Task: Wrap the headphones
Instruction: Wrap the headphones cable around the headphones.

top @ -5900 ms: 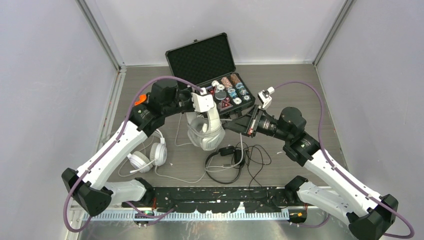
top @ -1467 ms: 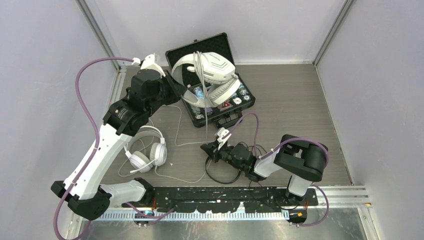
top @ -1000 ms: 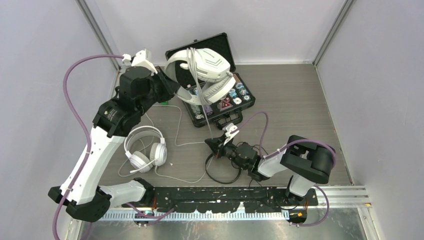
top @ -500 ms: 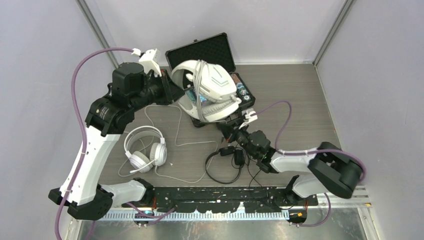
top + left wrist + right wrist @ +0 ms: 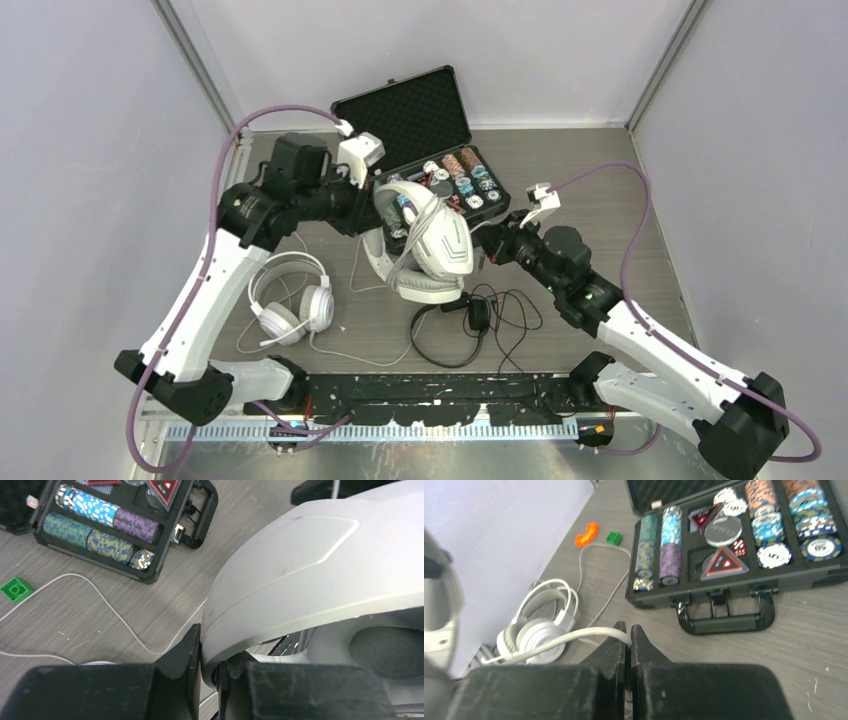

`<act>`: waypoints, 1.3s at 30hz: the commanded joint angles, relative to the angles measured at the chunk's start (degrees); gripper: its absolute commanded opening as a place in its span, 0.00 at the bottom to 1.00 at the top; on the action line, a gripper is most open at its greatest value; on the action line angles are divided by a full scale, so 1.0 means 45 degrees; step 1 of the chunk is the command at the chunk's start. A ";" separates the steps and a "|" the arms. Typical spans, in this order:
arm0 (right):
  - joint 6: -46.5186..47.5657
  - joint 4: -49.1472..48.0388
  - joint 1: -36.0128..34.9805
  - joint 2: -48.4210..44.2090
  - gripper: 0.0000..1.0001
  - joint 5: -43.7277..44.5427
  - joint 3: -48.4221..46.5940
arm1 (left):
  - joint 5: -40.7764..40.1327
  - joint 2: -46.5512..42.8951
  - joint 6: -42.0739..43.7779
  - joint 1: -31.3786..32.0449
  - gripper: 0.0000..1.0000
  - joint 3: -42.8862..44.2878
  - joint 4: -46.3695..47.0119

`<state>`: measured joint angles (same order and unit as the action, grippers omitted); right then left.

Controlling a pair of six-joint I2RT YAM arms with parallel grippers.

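The bulky white-grey headphones (image 5: pixel 428 250) hang over the middle of the table, with white cord turns across their headband. My left gripper (image 5: pixel 362 215) is shut on the headband's edge (image 5: pixel 300 565), its jaws (image 5: pixel 212 652) pinching the rim. My right gripper (image 5: pixel 490 245) stands just right of them and is shut (image 5: pixel 629 629) on the white cord (image 5: pixel 569 637), which curves off to the left. A slim black pair of headphones (image 5: pixel 450 335) lies in its tangled cord near the front. A white round-cup pair of headphones (image 5: pixel 290 300) lies at the left.
An open black case (image 5: pixel 400 115) of poker chips (image 5: pixel 769 517) sits at the back centre, its handle (image 5: pixel 724 622) facing me. A green brick (image 5: pixel 613 538) and an orange piece (image 5: pixel 586 534) lie left of it. Walls close in on both sides.
My left arm has brought the bulky headphones down from above the case to the table's middle. My right arm swung up from beside the black pair to their right, still pinching the cord.
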<state>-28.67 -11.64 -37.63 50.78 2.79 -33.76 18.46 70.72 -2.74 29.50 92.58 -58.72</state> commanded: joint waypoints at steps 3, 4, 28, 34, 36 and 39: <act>-0.0345 0.5490 0.0421 -0.0351 0.00 -0.1369 -0.2761 | 0.1652 0.0257 0.3120 0.0011 0.00 -0.0471 0.0043; -0.0421 0.5835 0.0430 -0.0325 0.00 -0.1670 -0.3063 | 0.1468 0.0329 0.3453 0.0067 0.00 -0.0533 0.0024; -0.5309 0.7464 0.0439 -0.1408 0.00 -0.3604 -0.5231 | -0.6564 0.1544 0.8043 0.2299 0.00 -0.1595 0.1569; -0.8263 0.4723 0.0446 -0.2152 0.00 -0.2501 -0.3540 | -0.7741 0.1363 0.7419 0.2393 0.00 -0.2055 0.2372; -0.8743 0.3721 0.0432 -0.2132 0.00 -0.2337 -0.3060 | -0.7905 0.1398 0.6949 0.2400 0.00 -0.2071 0.2413; -0.8946 0.2816 0.0448 -0.1834 0.00 -0.2016 -0.2822 | -0.8086 0.1621 0.6063 0.2539 0.00 -0.2015 0.2504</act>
<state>-62.83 17.12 -36.51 44.03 -11.70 -45.89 -5.85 77.38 26.22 42.02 84.18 -43.59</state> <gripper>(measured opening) 0.055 0.134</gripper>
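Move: The white headphones, held by the headband in the left gripper, have their middle about 11 cm to its right and 7 cm below, roughly level fore and aft. From the right gripper, already pinching the cable, their middle is some 9 cm left, 3 cm back and slightly higher. The poker case lies about 15 cm ahead of the right gripper and 6 cm left, the black headphones about 13 cm back and 2 cm left, both over 20 cm below. Keep the cable pinched and draw the right gripper back about 8 cm while rising some 4 cm, tipping its fingers down about 30 degrees and, late on, rolling its left side up. Meanwhile keep hold of the headband, sink the left gripper about 5 cm, then carry it forward some 6 cm and slightly right, tilting its fingers up and rolling its left side up to turn the headphones against the cable. ##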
